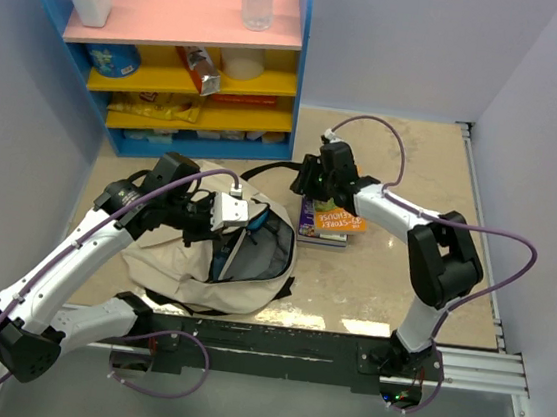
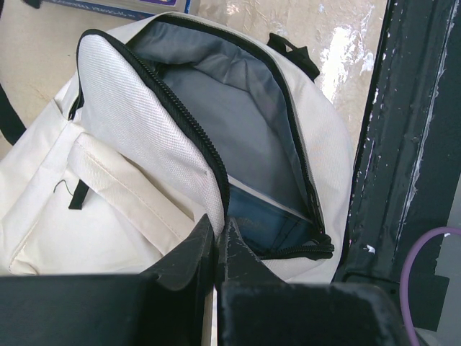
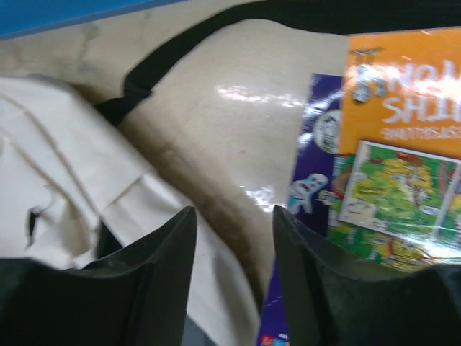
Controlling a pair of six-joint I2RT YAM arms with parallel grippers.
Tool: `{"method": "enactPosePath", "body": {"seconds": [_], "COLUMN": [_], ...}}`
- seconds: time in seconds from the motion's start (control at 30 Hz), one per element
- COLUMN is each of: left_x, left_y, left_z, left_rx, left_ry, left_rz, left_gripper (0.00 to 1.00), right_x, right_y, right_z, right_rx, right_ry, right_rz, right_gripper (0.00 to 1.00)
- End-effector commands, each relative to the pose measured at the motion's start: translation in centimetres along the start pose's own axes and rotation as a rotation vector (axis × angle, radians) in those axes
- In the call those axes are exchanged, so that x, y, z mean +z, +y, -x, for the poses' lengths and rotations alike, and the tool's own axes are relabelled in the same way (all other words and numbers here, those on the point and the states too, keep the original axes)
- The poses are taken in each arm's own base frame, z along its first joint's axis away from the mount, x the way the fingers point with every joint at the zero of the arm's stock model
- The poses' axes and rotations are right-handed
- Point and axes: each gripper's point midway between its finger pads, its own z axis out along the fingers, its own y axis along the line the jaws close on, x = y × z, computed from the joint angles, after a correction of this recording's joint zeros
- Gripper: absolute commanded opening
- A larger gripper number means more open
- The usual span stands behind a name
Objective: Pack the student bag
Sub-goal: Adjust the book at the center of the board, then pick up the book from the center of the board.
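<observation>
The student bag (image 1: 177, 257), a cream canvas backpack with black straps, lies on the table with its main zip open and its grey lining showing (image 2: 216, 108). A blue inner pocket shows at the bottom of the opening. My left gripper (image 2: 216, 234) is shut on the bag's front flap edge and holds the mouth open (image 1: 257, 224). My right gripper (image 3: 233, 215) is open with nothing between its fingers. It hovers over the gap between the bag's top and a stack of books (image 1: 332, 221). An orange comic (image 3: 403, 144) lies on a purple one (image 3: 310, 194).
A blue shelf unit (image 1: 174, 66) with yellow and pink boards stands at the back left, holding bottles and snack packs. A black strap (image 3: 166, 58) lies on the table behind the bag. A dark metal rail (image 2: 410, 166) runs along the near edge.
</observation>
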Motion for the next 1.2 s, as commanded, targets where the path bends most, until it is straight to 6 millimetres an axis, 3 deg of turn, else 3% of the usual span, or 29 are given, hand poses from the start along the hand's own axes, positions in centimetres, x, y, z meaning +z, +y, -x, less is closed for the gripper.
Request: {"method": "enactPosePath", "body": {"seconds": [0.0,0.03,0.13,0.17,0.23,0.33,0.53,0.93,1.0,1.17], "left_x": [-0.4,-0.4,-0.4,-0.5,-0.5,-0.4,-0.6,-1.0,-1.1,-1.1], "left_y": [-0.3,-0.3,-0.3,-0.4,-0.3,-0.4,-0.5,-0.6,-0.6,-0.6], "left_z": [1.4,1.4,1.5,1.4,1.4,1.4,1.6,1.8,2.0,2.0], "left_rx": [0.017,0.018,0.019,0.019,0.021,0.019,0.024,0.036,0.037,0.036], "left_ry": [-0.059,-0.059,-0.06,-0.059,-0.06,-0.061,-0.065,-0.07,-0.074,-0.077], "left_rz": [-0.003,-0.005,-0.004,-0.003,-0.002,-0.009,-0.01,-0.007,-0.006,-0.007], "left_gripper": [0.0,0.0,0.0,0.0,0.0,0.0,0.0,0.0,0.0,0.0], "right_x": [-4.4,-5.3,-7.1,-7.1,-8.0,-8.5,-8.0,-5.3,-4.9,-3.6], "right_y": [6.7,6.6,3.7,0.9,-2.4,-6.5,-12.1,-14.2,-13.8,-14.0], "right_z": [6.0,6.8,9.8,10.2,11.6,11.7,9.8,3.2,2.8,-0.7], "right_rx": [-0.047,-0.045,0.008,0.046,0.099,0.128,0.183,0.247,0.267,0.352], "right_ry": [-0.109,-0.124,-0.208,-0.218,-0.258,-0.277,-0.213,-0.072,-0.063,0.002], "right_rz": [0.24,0.23,0.169,0.126,0.083,0.0,-0.085,-0.054,-0.023,0.031], "right_gripper": [0.55,0.57,0.65,0.66,0.67,0.7,0.74,0.74,0.74,0.69]}}
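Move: The orange treehouse book lies roughly 9 cm to the right hand's right, about level with it front to back, its middle some 4 cm lower. The purple book under it has its middle about 6 cm right, 3 cm nearer the base and 7 cm down; the bag's open compartment is around 10 cm left and 17 cm back. From the left hand the orange book is about 30 cm right, 15 cm ahead and 12 cm below. Heading for the orange book's far right edge, the right hand lifts about 11 cm, swings some 17 cm right over the stack and sinks some 14 cm beside that edge, easing slightly back left at the end. It bows forward and returns on the way, turning about 15 degrees clockwise while its half-open fingers spread wider. It ends with one finger over the cover and the other outside the spine; touch can't be made out. ##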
